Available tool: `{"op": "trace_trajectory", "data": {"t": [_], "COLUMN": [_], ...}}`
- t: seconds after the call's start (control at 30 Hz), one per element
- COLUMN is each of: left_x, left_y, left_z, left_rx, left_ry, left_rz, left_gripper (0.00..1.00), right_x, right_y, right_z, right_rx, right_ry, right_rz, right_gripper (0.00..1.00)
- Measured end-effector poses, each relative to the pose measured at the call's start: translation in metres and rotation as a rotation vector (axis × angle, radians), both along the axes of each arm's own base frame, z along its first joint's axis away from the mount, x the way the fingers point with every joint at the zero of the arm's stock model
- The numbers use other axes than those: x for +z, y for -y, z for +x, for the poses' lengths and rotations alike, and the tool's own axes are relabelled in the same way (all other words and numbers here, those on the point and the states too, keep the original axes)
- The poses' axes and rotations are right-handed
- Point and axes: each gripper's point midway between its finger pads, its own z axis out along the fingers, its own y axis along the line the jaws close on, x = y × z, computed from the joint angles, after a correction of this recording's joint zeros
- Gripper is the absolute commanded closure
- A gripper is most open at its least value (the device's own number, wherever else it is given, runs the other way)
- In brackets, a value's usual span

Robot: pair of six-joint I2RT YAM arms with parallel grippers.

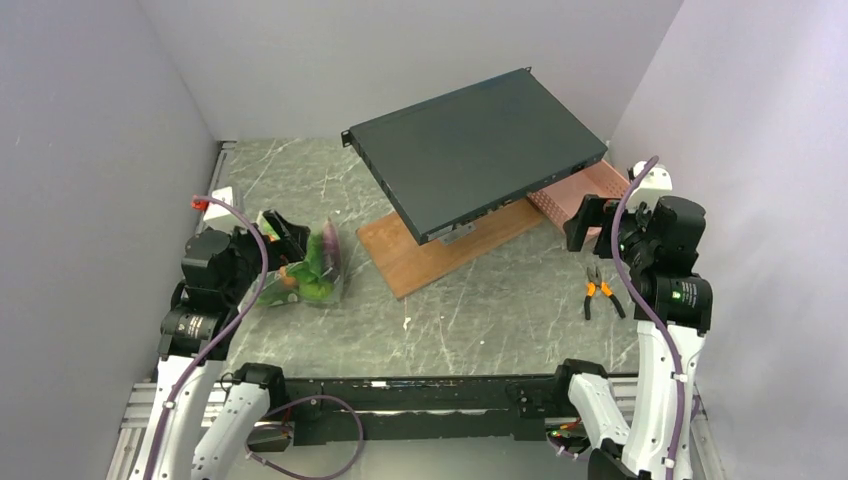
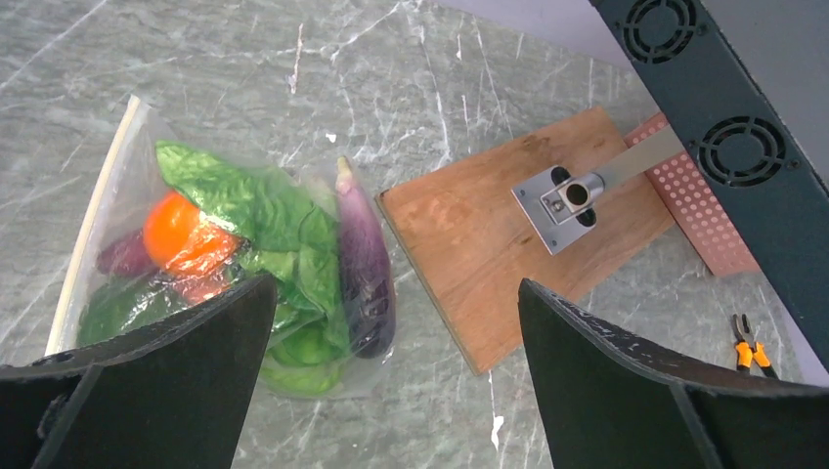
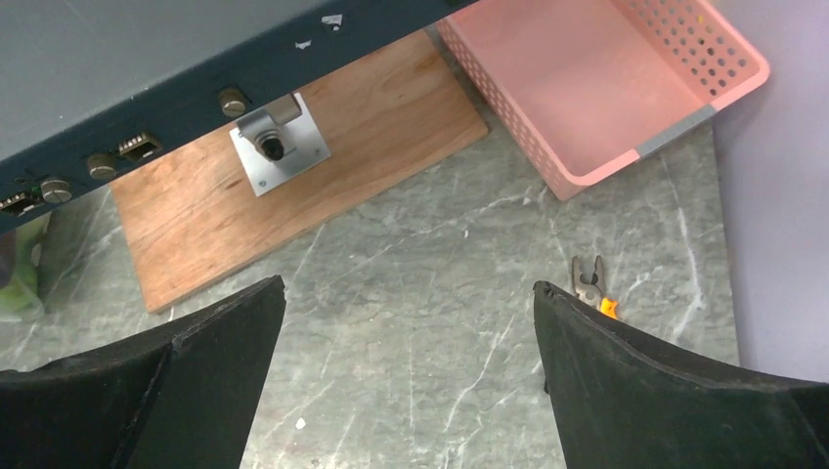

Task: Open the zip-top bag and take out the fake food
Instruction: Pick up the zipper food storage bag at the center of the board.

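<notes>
The zip-top bag (image 2: 127, 195) lies flat on the marble table at the left, its pale zip strip (image 2: 93, 220) along the left edge. Inside it is the fake food: green leafy pieces (image 2: 264, 220), an orange round piece (image 2: 171, 227) and a purple eggplant (image 2: 364, 264). The bag also shows in the top view (image 1: 312, 268). My left gripper (image 2: 396, 288) is open and empty above the bag; the top view also shows it (image 1: 290, 240) over the bag. My right gripper (image 3: 409, 288) is open and empty over bare table at the right, also seen from the top (image 1: 590, 222).
A dark flat device (image 1: 475, 150) stands tilted on a wooden board (image 1: 440, 250) at mid-table. A pink lattice basket (image 3: 606, 78) sits at the back right. Orange-handled pliers (image 1: 600, 292) lie near the right arm. Grey walls close in left and right.
</notes>
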Motion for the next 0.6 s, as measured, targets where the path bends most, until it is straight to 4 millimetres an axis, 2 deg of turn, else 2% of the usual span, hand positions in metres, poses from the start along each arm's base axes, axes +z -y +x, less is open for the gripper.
{"op": "trace_trajectory", "data": {"t": [0.2,0.33,0.47,0.6], "left_x": [-0.013,-0.033,-0.049,-0.053], "left_y": [-0.001,-0.003,-0.005,-0.013], "left_z": [-0.003,-0.005,-0.003,0.002], "left_rx": [0.007,0.004,-0.012,-0.011], "left_ry": [-0.028,-0.079,-0.184,-0.254], "left_rz": [-0.003,0.029,0.094,0.174], "left_gripper": [0.01,0.01,0.01,0.01], "right_x": [-0.010,-0.021,-0.033,-0.035], "right_y": [-0.009,-0.035,-0.069,-0.084], "right_z": [0.001,-0.008,-0.030,-0.041], "right_rx": [0.066,0.282,0.561,0.699], "right_ry": [-0.016,0.009,0.070,0.121], "right_rz": [0.009,-0.026,-0.056,-0.070], "right_gripper": [0.00,0.00,0.00,0.00]}}
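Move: Below the open left hand, about 24 cm down, roughly 6 cm ahead and 2 cm to its right, lies the zipper bag of fake food; the wooden board is centred some 33 cm to that hand's right and 11 cm ahead. For the right hand the bag is about 51 cm left, 6 cm ahead and 27 cm lower. The pliers lie some 10 cm to its right and level, the pink basket about 10 cm right and 18 cm ahead. Sinking about 5 cm towards the bag, the left hand tips its fingers down some 15 degrees and rolls its left side up a little. Meanwhile the right hand swings about 8 cm left, drawing back 4 and dropping 3 or so, and turns some 40 degrees counter-clockwise to face across towards the bag. Both grippers stay wide open, well above the table and touching nothing. ##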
